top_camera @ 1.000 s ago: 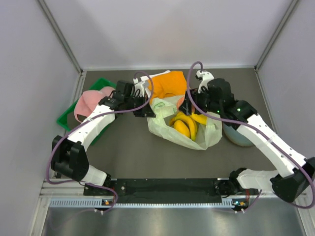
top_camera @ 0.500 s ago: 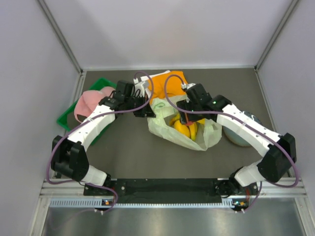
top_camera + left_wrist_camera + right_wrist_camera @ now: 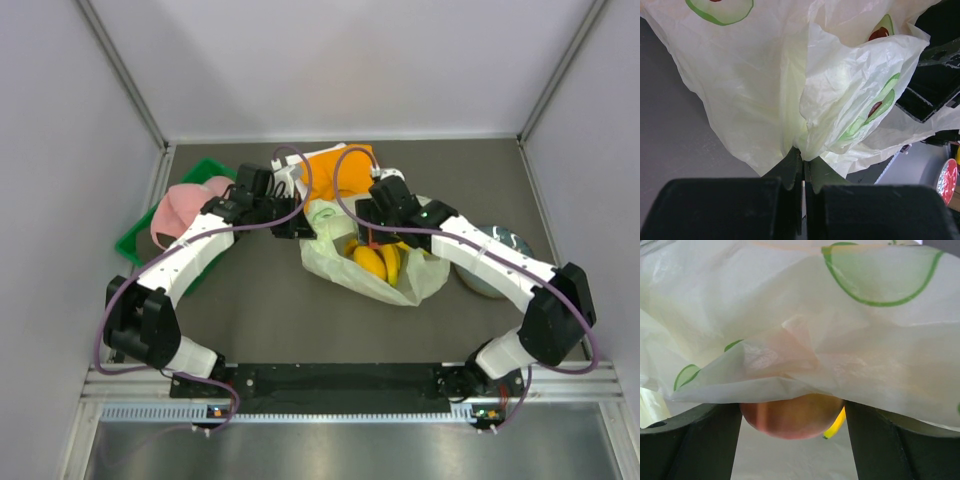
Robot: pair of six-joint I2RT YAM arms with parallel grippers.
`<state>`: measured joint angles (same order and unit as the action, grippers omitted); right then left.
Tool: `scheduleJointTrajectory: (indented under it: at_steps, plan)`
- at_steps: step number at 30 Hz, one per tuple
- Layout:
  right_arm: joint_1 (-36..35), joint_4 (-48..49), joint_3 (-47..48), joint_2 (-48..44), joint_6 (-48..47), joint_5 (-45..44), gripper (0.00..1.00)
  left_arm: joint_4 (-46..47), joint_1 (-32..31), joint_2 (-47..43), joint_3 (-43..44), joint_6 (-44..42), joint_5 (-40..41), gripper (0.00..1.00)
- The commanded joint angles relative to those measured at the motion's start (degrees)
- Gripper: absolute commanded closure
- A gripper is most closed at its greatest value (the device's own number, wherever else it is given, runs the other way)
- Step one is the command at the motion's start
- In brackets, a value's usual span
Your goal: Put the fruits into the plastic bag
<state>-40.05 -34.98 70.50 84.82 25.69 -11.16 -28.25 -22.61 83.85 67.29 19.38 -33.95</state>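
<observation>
The plastic bag [image 3: 340, 268], pale green with avocado prints, lies mid-table with its mouth open upward. Yellow bananas [image 3: 376, 260] lie inside it. My left gripper [image 3: 300, 224] is shut on a bunched fold of the bag's left rim [image 3: 805, 120], and its fingertips [image 3: 790, 167] pinch the film. My right gripper [image 3: 378, 230] is at the bag's mouth, shut on a round orange-red fruit [image 3: 787, 417] that spans the gap between its two fingers. Bag film drapes over that fruit [image 3: 805, 355]. A banana tip [image 3: 836, 425] shows behind it.
An orange cloth [image 3: 340, 165] lies behind the bag. A green tray [image 3: 138, 238] with a pink cap [image 3: 185, 205] stands at the left. A blue-grey plate [image 3: 488, 280] sits right of the bag. Grey walls enclose the table on three sides.
My right arm has come down at the bag's mouth, carrying the round fruit. The left gripper has kept its hold on the bag rim.
</observation>
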Motion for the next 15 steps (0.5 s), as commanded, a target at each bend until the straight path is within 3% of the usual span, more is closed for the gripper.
scheduleJointTrajectory:
  at_steps: [1, 8, 15]
  plan:
    - [-1.52, -1.13, 2.62, -0.53, 2.34, -10.62, 1.0, 0.04, -0.24, -0.97, 2.06, -1.18, 0.03, 1.0]
    - [-1.43, -3.51, -0.44, -2.81, 4.18, -21.52, 1.0, 0.04, -0.24, -0.97, 2.06, -1.27, 0.2, 1.0]
    - [-1.43, -3.07, -2.13, -1.32, 5.51, -24.0, 1.0, 0.04, -0.24, -0.89, 2.06, -1.27, 0.29, 1.0]
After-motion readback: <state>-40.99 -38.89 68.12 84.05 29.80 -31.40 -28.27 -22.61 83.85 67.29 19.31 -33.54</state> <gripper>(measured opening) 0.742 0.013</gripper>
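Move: I hold the peach in my right hand, inside the bag. The free spot in the bag's right part lies about 8 cm to that hand's right, level with it ahead and some 5 cm lower. The curved bananas lie about 4 cm back and 3 cm to the right of my right hand, the yellow fruit beside them roughly 5 cm back and 1 cm left. From my left hand that spot is about 22 cm right and 2 cm back. Keeping my grip on the peach, I sweep my right hand about 6 cm to the right inside the bag, nearly level, past the banana tip towards the bag's right side. As it goes, the wrist turns clockwise some 15 degrees and rolls so that my fingers stop leaning left. My left hand stays still, pinching the bag's left edge. ##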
